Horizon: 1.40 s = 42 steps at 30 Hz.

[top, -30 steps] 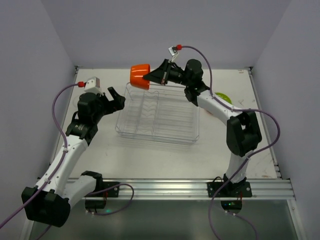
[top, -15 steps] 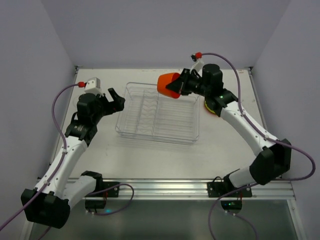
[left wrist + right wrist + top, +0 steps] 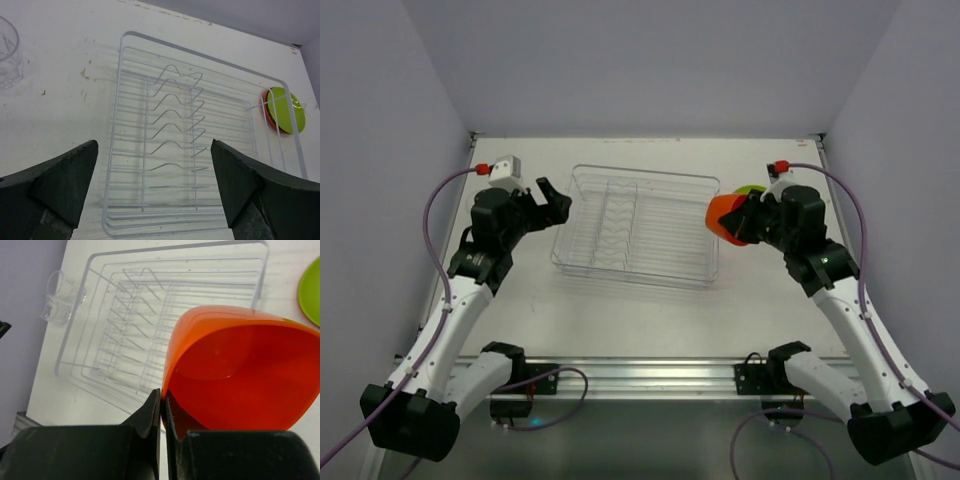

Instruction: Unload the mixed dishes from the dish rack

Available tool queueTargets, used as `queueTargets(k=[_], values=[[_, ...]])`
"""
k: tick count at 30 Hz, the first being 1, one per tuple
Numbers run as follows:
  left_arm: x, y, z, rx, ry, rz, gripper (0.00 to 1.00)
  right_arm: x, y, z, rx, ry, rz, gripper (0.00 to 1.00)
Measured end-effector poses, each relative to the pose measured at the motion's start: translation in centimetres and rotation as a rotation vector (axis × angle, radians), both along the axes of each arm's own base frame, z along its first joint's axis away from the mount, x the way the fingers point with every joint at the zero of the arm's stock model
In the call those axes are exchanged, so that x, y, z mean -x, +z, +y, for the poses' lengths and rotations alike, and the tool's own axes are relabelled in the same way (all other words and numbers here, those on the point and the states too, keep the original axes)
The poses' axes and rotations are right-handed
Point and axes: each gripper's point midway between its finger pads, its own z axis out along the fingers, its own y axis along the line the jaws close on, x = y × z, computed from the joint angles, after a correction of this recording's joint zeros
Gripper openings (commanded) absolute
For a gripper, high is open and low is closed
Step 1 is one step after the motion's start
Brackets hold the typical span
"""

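Note:
My right gripper point(image 3: 738, 224) is shut on the rim of the orange faceted cup point(image 3: 724, 216), held in the air just right of the dish rack point(image 3: 640, 172). In the right wrist view one finger is inside the cup point(image 3: 240, 370) and one outside, the gripper point(image 3: 162, 399) pinching its wall. Only wire dividers show inside the clear dish rack point(image 3: 121, 75). My left gripper point(image 3: 552, 198) stands open at the rack's left end, nothing between its fingers point(image 3: 75, 170).
A lime-green plate point(image 3: 286, 107) lies on an orange plate point(image 3: 264, 111) on the table right of the rack, partly behind the cup in the top view. A clear tumbler point(image 3: 7, 55) stands left of the rack. Walls close in on three sides of the table.
My right arm has carried the orange cup from above the rack's far edge over to its right side and nearer. The left arm has barely moved.

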Motion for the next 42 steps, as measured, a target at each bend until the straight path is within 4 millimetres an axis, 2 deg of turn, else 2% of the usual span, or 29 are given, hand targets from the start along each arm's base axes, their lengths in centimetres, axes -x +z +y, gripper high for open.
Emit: queueTargets(k=[4, 11, 17, 26, 42], values=[[0.1, 0.2, -0.1, -0.003, -0.009, -0.006, 1.0, 0.7, -1.4, -2.8, 0.025, -0.078, 0.027, 0.0], [0.4, 0.5, -0.1, -0.004, -0.013, -0.015, 1.0, 1.5, -6.9, -7.2, 0.059, -0.227, 0.171, 0.0], [0.5, 0.2, 0.0, -0.008, -0.014, -0.002, 1.0, 1.2, -9.8, -8.5, 0.056, -0.286, 0.27, 0.0], [0.7, 0.0, 0.0, -0.016, -0.016, 0.007, 1.0, 0.4, -15.8, -9.6, 0.065, -0.377, 0.526, 0.0], [0.7, 0.0, 0.0, -0.018, -0.016, 0.015, 1.0, -2.9, -16.8, -10.8, 0.123, -0.441, 0.581, 0.0]])
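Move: My right hand holds the orange cup by its wall. The bare table spot it is going to lies about 14 cm to the right, hardly any farther out, and some 26 cm below. The green plate, on top of its stack, is about 20 cm ahead, 13 cm right, at table level; the rack's middle is roughly 21 cm left, 11 cm ahead and 21 cm below. From my left hand that spot is some 48 cm right, 4 cm nearer me, 25 cm below. With the orange cup still pinched, I swing my right hand clear of the rack's right side, about 11 cm right, while lowering it some 17 cm towards the bare table nearer me than the green plate. On the way the fingers tip about 30 degrees farther down and the hand turns clockwise; once low, it eases a few centimetres forward. My grip stays shut. ##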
